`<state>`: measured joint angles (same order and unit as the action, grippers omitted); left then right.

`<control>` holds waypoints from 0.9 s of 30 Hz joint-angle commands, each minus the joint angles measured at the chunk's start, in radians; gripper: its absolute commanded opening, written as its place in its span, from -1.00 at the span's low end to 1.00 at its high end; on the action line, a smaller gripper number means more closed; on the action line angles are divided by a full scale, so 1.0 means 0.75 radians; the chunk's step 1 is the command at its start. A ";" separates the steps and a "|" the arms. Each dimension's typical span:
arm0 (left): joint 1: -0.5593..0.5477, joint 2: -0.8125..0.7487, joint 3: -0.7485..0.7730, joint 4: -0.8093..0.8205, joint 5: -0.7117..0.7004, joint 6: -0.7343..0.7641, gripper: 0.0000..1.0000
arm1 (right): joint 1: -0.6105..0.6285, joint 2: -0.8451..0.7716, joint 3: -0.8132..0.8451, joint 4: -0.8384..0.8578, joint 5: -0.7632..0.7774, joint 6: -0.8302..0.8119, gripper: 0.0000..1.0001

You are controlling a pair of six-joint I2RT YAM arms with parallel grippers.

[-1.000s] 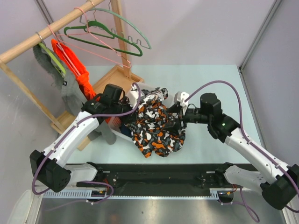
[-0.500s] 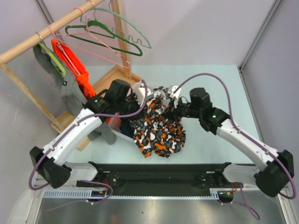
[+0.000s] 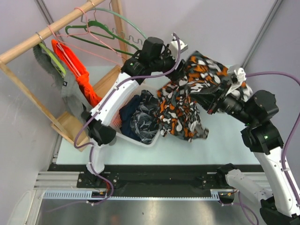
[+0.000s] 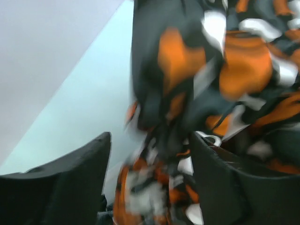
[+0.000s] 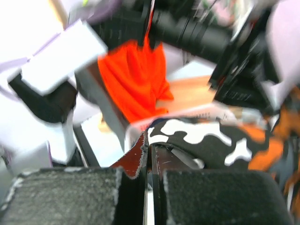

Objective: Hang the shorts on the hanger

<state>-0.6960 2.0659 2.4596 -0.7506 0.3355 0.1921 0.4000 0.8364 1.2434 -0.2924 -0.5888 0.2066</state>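
Note:
The shorts (image 3: pixel 185 101), dark with orange, white and grey blobs, hang in the air above the table, spread between my two grippers. My right gripper (image 3: pixel 212 104) is shut on their right edge; in the right wrist view its jaws (image 5: pixel 152 147) pinch a fold of the shorts (image 5: pixel 206 138). High at the back, my left gripper (image 3: pixel 183 52) stands open. In the left wrist view the blurred shorts (image 4: pixel 187 70) hang loosely between its parted fingers (image 4: pixel 150 140). The pink wire hanger (image 3: pixel 101 51) hangs on the wooden rail at the back left, apart from both grippers.
A white basket (image 3: pixel 140 141) with dark clothes (image 3: pixel 138 117) sits under the left arm. The wooden rack (image 3: pixel 47 35) also carries a dark green hanger (image 3: pixel 110 41), a pale green hanger (image 3: pixel 136 32), an orange garment (image 3: pixel 77 72) and grey cloth (image 3: pixel 70 96).
Both arms have risen and swung toward the back right, lifting the shorts off the basket. The right gripper shut on the shorts; the left gripper has come open.

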 commanded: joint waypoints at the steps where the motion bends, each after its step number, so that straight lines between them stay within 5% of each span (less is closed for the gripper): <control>1: 0.048 -0.270 -0.214 0.049 0.068 -0.055 0.59 | -0.036 -0.013 0.054 0.079 0.157 0.242 -1.00; 5: 0.149 -0.758 -1.068 0.480 0.131 -0.209 0.71 | -0.036 -0.029 0.015 0.118 0.355 0.332 -1.00; 7: 0.161 -0.919 -1.276 0.636 0.164 -0.211 0.78 | -0.036 -0.039 -0.009 0.152 0.433 0.348 -1.00; 11: 0.106 -1.232 -1.638 0.605 0.260 -0.113 0.87 | -0.034 -0.039 -0.060 0.206 0.470 0.375 -1.00; 20: -0.278 -1.417 -2.021 0.595 0.009 -0.115 1.00 | -0.030 -0.050 -0.085 0.279 0.589 0.377 -1.00; 27: -0.669 -1.282 -2.020 0.849 -0.515 -0.104 0.99 | -0.002 -0.037 -0.099 0.302 0.681 0.395 -1.00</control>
<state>-1.1072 1.0687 0.9016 -0.2867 0.1833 0.1230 0.3828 0.8169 1.1675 -0.1581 -0.1455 0.4847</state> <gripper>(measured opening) 0.996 0.019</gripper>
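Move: The camouflage shorts hang from the right fingers, the lower part's middle about 5 cm back from that hand, level with it sideways and 18 cm below. From the left hand that part lies some 10 cm back, 4 cm right and 13 cm below. From the left hand, the basket is about 16 cm back, 14 cm left and 27 cm lower, and the dark green hanger some 6 cm ahead, 26 cm left and 5 cm higher. Left, opening fully, swings some 27 cm back and down past the shorts; right, still pinching them, eases forward-right. ##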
